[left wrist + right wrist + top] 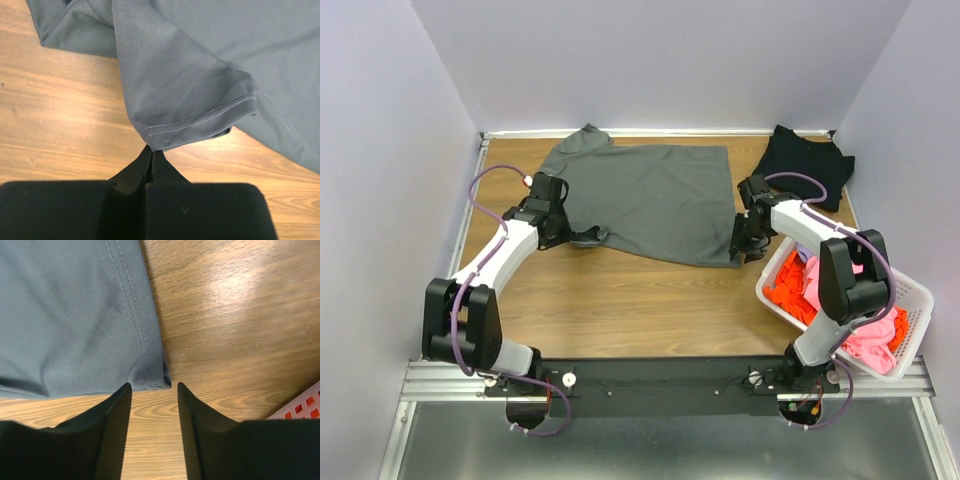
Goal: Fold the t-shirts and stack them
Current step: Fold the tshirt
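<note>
A dark grey t-shirt (650, 195) lies spread flat on the wooden table, collar toward the back left. My left gripper (566, 238) is shut on the hem of its near sleeve (200, 115); in the left wrist view the fingertips (151, 149) pinch that hem and the sleeve is drawn up off the wood. My right gripper (742, 250) is at the shirt's near right corner (160, 377). Its jaws are open, with the corner just ahead of the fingertips (153, 385) and only bare wood between them. A black t-shirt (805, 165) lies folded at the back right.
A white slatted basket (920, 300) stands at the front right beside the right arm, holding an orange shirt (790, 290) and a pink one (875, 335). Its edge shows in the right wrist view (300, 407). Walls close the table on three sides.
</note>
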Motion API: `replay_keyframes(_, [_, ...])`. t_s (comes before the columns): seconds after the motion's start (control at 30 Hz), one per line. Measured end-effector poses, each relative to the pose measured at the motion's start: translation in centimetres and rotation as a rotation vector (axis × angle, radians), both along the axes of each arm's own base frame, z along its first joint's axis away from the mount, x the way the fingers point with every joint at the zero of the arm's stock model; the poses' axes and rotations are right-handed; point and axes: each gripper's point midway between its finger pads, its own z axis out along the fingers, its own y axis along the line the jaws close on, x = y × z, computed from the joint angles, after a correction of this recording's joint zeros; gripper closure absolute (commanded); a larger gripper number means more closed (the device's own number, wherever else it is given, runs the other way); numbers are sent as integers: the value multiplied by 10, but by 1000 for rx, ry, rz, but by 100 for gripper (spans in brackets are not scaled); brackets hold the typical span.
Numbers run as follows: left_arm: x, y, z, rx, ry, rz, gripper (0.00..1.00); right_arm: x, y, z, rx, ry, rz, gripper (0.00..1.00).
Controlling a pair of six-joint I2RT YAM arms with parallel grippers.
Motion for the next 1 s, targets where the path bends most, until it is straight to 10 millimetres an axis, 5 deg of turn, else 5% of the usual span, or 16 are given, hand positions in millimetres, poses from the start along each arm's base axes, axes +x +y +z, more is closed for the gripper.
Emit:
replay_keyframes(0.47, [-27, 0, 8, -58, 8, 55, 100, -16, -4, -21, -20, 74, 11, 58])
replay_keyframes(0.57, [-36, -1, 8, -74, 15, 66, 100, -15, -4, -22, -21, 76, 17, 64])
replay_keyframes(0.73, [-52, 0, 9, -93, 32, 85, 100, -10, 0, -22, -5, 74, 34, 91])
replay_keyframes(1.0, [-65, 0, 14, -114, 48, 101, 100, -13, 0, -19, -5, 80, 44, 97])
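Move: The near hem corner of the gray t-shirt lies about 2 cm below the right hand and 1 cm back, already between its open fingers. From that hand, the laundry basket's middle is roughly 20 cm right and 13 cm back, and the black t-shirt some 22 cm ahead and 12 cm right. The hem corner is about 35 cm right of the left hand and 4 cm back; the gray shirt's middle lies some 15 cm right of that hand and 12 cm ahead. The gray t-shirt's near hem corner is taken by the right hand: it sinks about 2 cm while easing slightly back, then its half-open fingers shut and pinch the cloth. The sleeve end, still pinched in the left hand, is meanwhile drawn some 6 cm straight back towards the robot, rising just a little, away from the shirt's body. ##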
